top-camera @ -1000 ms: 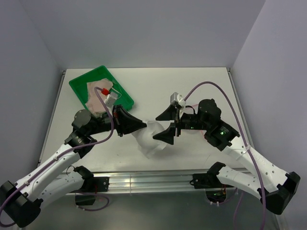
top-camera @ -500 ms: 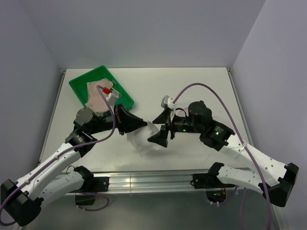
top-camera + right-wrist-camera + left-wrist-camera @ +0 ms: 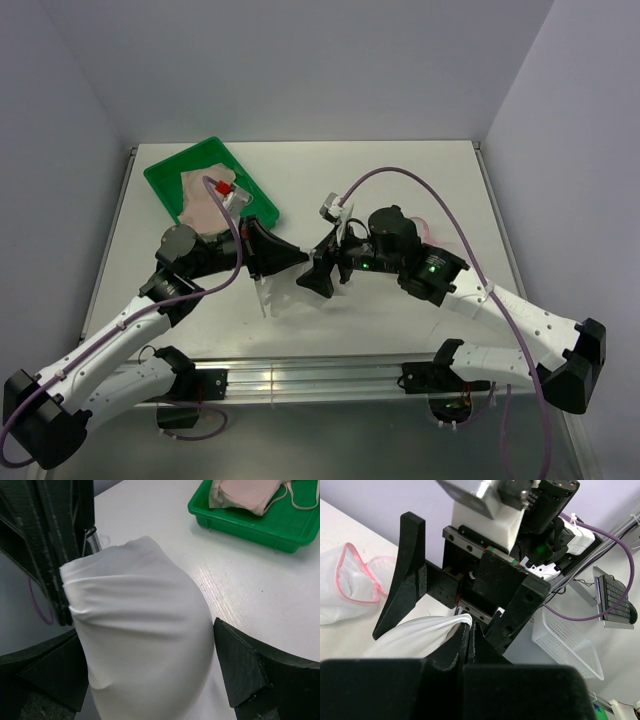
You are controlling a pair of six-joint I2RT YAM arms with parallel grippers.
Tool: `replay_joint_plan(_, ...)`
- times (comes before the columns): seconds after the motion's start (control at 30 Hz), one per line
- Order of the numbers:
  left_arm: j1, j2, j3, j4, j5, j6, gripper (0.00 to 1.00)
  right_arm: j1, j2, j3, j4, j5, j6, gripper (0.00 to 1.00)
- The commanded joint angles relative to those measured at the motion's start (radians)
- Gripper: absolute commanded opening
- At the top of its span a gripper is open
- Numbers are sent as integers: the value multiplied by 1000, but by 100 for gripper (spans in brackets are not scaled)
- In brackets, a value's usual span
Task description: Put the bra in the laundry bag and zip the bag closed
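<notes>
My left gripper (image 3: 297,257) is shut on the edge of the bra (image 3: 272,291), a smooth whitish cup that hangs from it just above the table. The pinched fabric shows in the left wrist view (image 3: 420,634). My right gripper (image 3: 318,265) is open, with one finger on each side of the cup (image 3: 145,625), and it faces the left gripper. The laundry bag (image 3: 347,587), white mesh with pink edging, lies open on the table beyond. In the top view my right arm hides most of it.
A green tray (image 3: 157,179) stands at the back left with a peach garment (image 3: 205,200) in it; the tray also shows in the right wrist view (image 3: 250,527). A white mesh basket (image 3: 565,645) sits off the table.
My right gripper has moved left, up to the left gripper. The white cup has shifted left with it and now hangs from the left gripper, between the right fingers.
</notes>
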Motion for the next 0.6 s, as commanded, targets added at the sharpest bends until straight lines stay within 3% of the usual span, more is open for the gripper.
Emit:
replay_joint_plan(0.0, -4, -8, 8, 78, 19, -11, 0, 8, 1, 29, 0, 26, -17, 98)
replay_joint_plan(0.1, -4, -6, 12, 76, 24, -8, 0, 9, -28, 3, 20, -11, -30, 93)
replay_joint_plan(0.2, -4, 1, 15, 70, 19, -7, 0, 8, -66, -46, 87, -95, -16, 79)
replay_joint_plan(0.3, -1, 3, 21, 44, -2, 12, 0, 3, -88, -68, 114, -99, 9, 44)
replay_joint_plan(0.33, -3, 1, 27, 31, -13, 21, 2, -3, -91, -69, 108, -94, 18, 26)
replay_joint_plan(0.37, -3, 0, 31, 14, -40, 30, 6, -20, -91, -68, 102, -94, 36, 20)
replay_joint_plan(0.47, -1, -17, 57, -45, -105, 67, 42, -63, -100, -69, 89, -60, 110, 9)
replay_joint_plan(0.5, -3, -31, 73, -74, -126, 90, 63, -108, -114, -74, 89, -37, 136, 7)
replay_joint_plan(0.57, -3, -51, 87, -115, -189, 116, 74, -164, -135, -88, 85, 18, 222, 0)
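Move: The white cloth hangs bunched from the left fingers' shut pinch, its nearest fold about 3 cm to that hand's right and 5 cm below. That same fold already lies between the right hand's wide-open fingers, roughly 1 cm to its left and level in height. From the right hand the pink-edged laundry bag lies about 27 cm right, 17 cm ahead and 25 cm down; the bra in the green tray is some 32 cm left and 34 cm ahead. The white cloth changes hands: the right fingers close on the hanging fold while that hand eases back about 1.5 cm, until they pinch it just beside the left fingers. Only then does the left hand open wide and let go, edging about 1.5 cm forward, as the right hand swings forward and some 2 cm right, away from the left gripper. ##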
